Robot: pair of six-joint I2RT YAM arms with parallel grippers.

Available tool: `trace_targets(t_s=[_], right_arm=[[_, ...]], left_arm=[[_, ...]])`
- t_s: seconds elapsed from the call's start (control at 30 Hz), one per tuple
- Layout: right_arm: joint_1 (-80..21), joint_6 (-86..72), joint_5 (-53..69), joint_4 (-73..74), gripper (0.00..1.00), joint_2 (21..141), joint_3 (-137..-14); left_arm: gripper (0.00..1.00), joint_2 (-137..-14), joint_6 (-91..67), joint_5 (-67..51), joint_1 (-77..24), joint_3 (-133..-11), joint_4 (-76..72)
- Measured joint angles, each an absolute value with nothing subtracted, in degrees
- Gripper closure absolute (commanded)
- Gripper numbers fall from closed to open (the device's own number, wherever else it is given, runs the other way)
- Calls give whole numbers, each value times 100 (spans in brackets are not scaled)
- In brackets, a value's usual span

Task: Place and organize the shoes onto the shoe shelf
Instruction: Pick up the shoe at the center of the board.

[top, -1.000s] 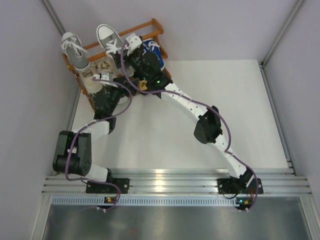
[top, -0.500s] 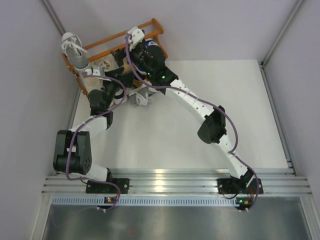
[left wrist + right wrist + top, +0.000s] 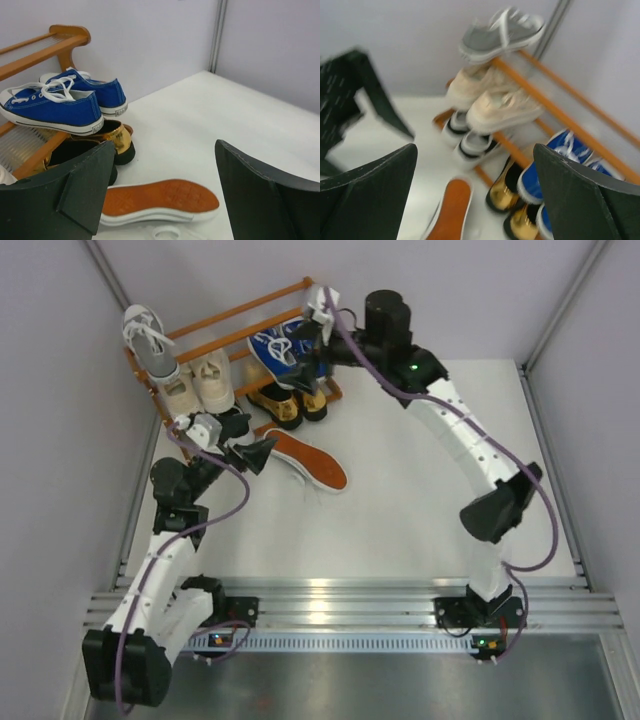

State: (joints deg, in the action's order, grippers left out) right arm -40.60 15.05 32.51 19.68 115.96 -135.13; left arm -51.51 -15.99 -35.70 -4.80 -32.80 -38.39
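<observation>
The shoe shelf (image 3: pixel 245 315) stands at the far left. One grey sneaker (image 3: pixel 150 340) sits on its top tier, with the beige pair (image 3: pixel 200 380) and the blue sneakers (image 3: pixel 280 345) a tier lower. Gold loafers (image 3: pixel 285 405) and black-and-white sneakers (image 3: pixel 470 135) are at the bottom. Another sneaker (image 3: pixel 305 460) lies on its side on the table, orange sole (image 3: pixel 160 200) showing. My left gripper (image 3: pixel 250 445) hangs open just left of it, holding nothing. Over the blue sneakers (image 3: pixel 555 165) my right gripper (image 3: pixel 308 350) stands open and empty.
White table (image 3: pixel 420 500) stretches right of the shelf. Grey walls close in on the left and back, and a metal post (image 3: pixel 560 310) stands at the back right. An aluminium rail (image 3: pixel 340 605) carries both arm bases along the near edge.
A second grey sneaker has left the top tier and now lies on the table, sole sideways. Both arms have shifted at the shelf, the left toward the near side, the right rightward.
</observation>
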Motion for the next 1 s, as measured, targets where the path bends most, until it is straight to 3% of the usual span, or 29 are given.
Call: trace_targets(t_s=[0.17,0.43,0.7,1.0], right_arm=[[-2864,2434,5264,2676,0,9786,-10641],[-2112,3430,5575,3151,1,7771,-6418],[-952,3833,6283,3109,0,6897,-5502],[-607,4278,6678,3387,1,6864,-5472]], left_arm=[[13,-4523,709,-3509,-921,-3260,-1894],[13,-5500,3819,-2335,-1688,-3264,-338],[16,-7376,5450,-2453,-1699,-4152,-84],[18,-9144,6624,-2569,-1741,-5013,89]])
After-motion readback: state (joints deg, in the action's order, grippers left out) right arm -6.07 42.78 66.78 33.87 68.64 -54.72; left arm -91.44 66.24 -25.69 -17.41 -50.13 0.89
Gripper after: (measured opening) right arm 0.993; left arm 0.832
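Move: The grey shoe, lying on its side with the orange sole showing, has its middle about 8 cm ahead of the left hand, 10 cm to its right and 29 cm below. The gold shoes stand some 19 cm ahead of that hand and 8 cm right; the black-and-white shoes are 12 cm ahead and 12 cm left, both pairs about 25 cm lower. From the right hand the grey shoe is 3 cm left, level fore and aft, and roughly 40 cm down. The grey shoe is approached from above by the open left hand, which draws back slightly, then sinks about 25 cm and reaches forward, rolling some 70 degrees so the fingers slant down around the heel half, still wide open. The right hand, open and empty, clears away from the shelf: right, down and back, its fingers tipping down, then nearly settles. ##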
